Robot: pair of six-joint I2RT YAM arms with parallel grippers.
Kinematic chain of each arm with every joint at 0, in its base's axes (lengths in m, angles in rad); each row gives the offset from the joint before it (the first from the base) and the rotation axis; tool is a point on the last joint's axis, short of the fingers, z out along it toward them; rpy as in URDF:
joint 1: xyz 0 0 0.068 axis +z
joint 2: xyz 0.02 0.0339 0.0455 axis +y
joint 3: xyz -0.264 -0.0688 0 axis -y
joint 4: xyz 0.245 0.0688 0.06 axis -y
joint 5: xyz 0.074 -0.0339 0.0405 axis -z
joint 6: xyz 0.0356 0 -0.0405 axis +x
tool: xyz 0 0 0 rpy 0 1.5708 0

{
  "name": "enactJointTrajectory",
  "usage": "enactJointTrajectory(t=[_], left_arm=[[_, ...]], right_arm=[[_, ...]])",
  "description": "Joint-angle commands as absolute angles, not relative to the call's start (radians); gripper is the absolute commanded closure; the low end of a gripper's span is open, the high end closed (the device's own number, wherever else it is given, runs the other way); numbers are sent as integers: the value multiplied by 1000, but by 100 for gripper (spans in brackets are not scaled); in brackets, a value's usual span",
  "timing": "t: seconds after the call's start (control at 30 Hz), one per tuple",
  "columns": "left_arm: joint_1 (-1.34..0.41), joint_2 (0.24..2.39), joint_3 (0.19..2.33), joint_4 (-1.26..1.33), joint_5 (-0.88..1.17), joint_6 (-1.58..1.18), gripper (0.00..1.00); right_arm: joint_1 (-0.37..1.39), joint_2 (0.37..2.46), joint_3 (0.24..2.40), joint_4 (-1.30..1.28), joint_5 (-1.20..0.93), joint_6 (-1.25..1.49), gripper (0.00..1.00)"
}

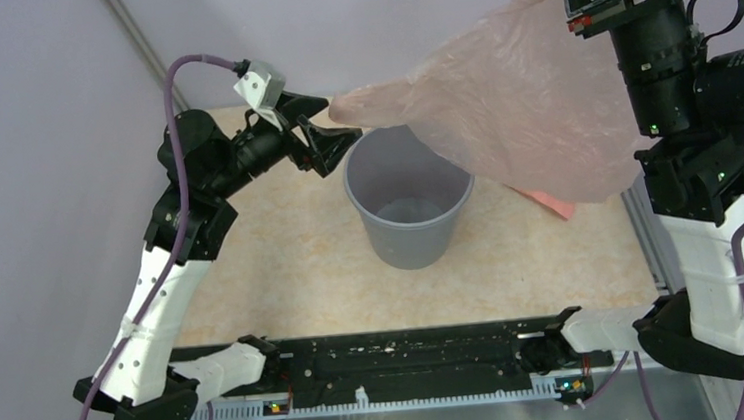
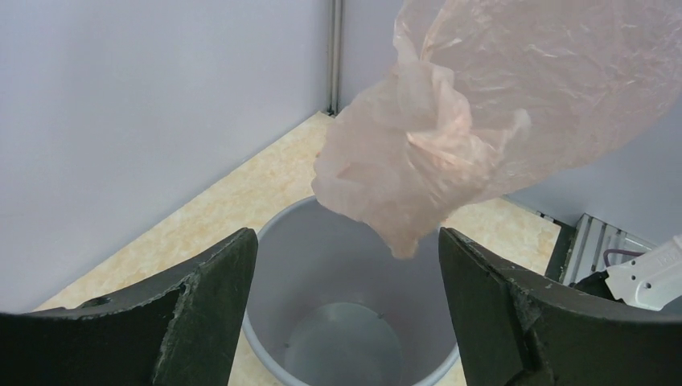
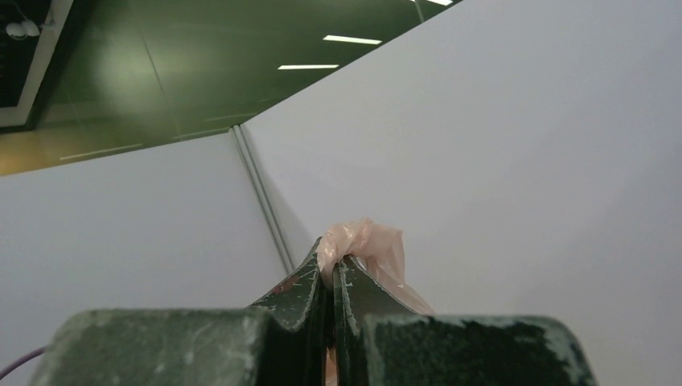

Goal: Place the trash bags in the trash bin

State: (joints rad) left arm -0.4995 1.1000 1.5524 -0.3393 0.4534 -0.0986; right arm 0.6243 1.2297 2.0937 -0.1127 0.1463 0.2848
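Observation:
The trash bag (image 1: pixel 511 109), thin translucent pale pink plastic, hangs stretched in the air from the top right down to the left. My right gripper (image 3: pixel 334 261) is shut on a bunched corner of the trash bag (image 3: pixel 366 241); its fingers are out of the top view. The bag's crumpled lower end (image 2: pixel 402 169) dangles over the grey trash bin (image 1: pixel 410 202), well above its rim (image 2: pixel 265 233). My left gripper (image 1: pixel 341 120) stands open at that end of the bag. In its wrist view the left gripper (image 2: pixel 347 241) has both fingers apart from the plastic and holds nothing.
An opaque salmon-pink folded bundle (image 1: pixel 548 202) lies on the table right of the bin, partly under the hanging bag. Pale walls close in at the left and back, with a metal post (image 1: pixel 134 38) in the corner. A black rail (image 1: pixel 389 354) runs along the near edge.

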Motion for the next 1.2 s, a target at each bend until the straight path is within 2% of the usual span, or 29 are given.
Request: enactJointTrajectory(t=[0.0, 0.23, 0.37, 0.4, 0.6, 0.73, 1.17], left_arm=[[-501, 1107, 1620, -238, 489, -100, 11], [-502, 1125, 1636, -225, 560, -118, 13], [-501, 1148, 1661, -248, 576, -127, 22], [-503, 1157, 1672, -261, 568, -132, 27], [-503, 1180, 1710, -291, 487, -223, 82], [-504, 1190, 1775, -322, 458, -328, 99], [-505, 1202, 1952, -473, 394, -479, 100]], right_arm=[[627, 1243, 2134, -129, 115, 290, 100], [627, 1289, 2166, -145, 86, 314, 100], [626, 1326, 2202, -156, 53, 344, 100], [627, 1332, 2206, -156, 48, 350, 100], [627, 1367, 2224, -173, 29, 373, 100], [627, 1377, 2229, -178, 4, 398, 100], [627, 1391, 2264, -173, -27, 436, 100]])
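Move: The pink trash bag's loose lower corner hangs just off the open left fingers, roughly 1 cm ahead, 4 cm to their right and 2 cm above. The trash bin stands about 6 cm ahead and 11 cm to the right of the left hand, its middle some 35 cm below. From the right hand, which already holds the bag's other end, that corner lies about 26 cm left, 4 cm ahead and 21 cm below. The left fingers shut on the bag's loose corner and pinch it, after easing up about 3 cm and slightly right; they then pull it up some 6 cm more and a little back, rolling about 15 degrees. The right hand, still gripping the other end high up, carries it left and forward, dipping slightly, then eases back and up a little at the end. ##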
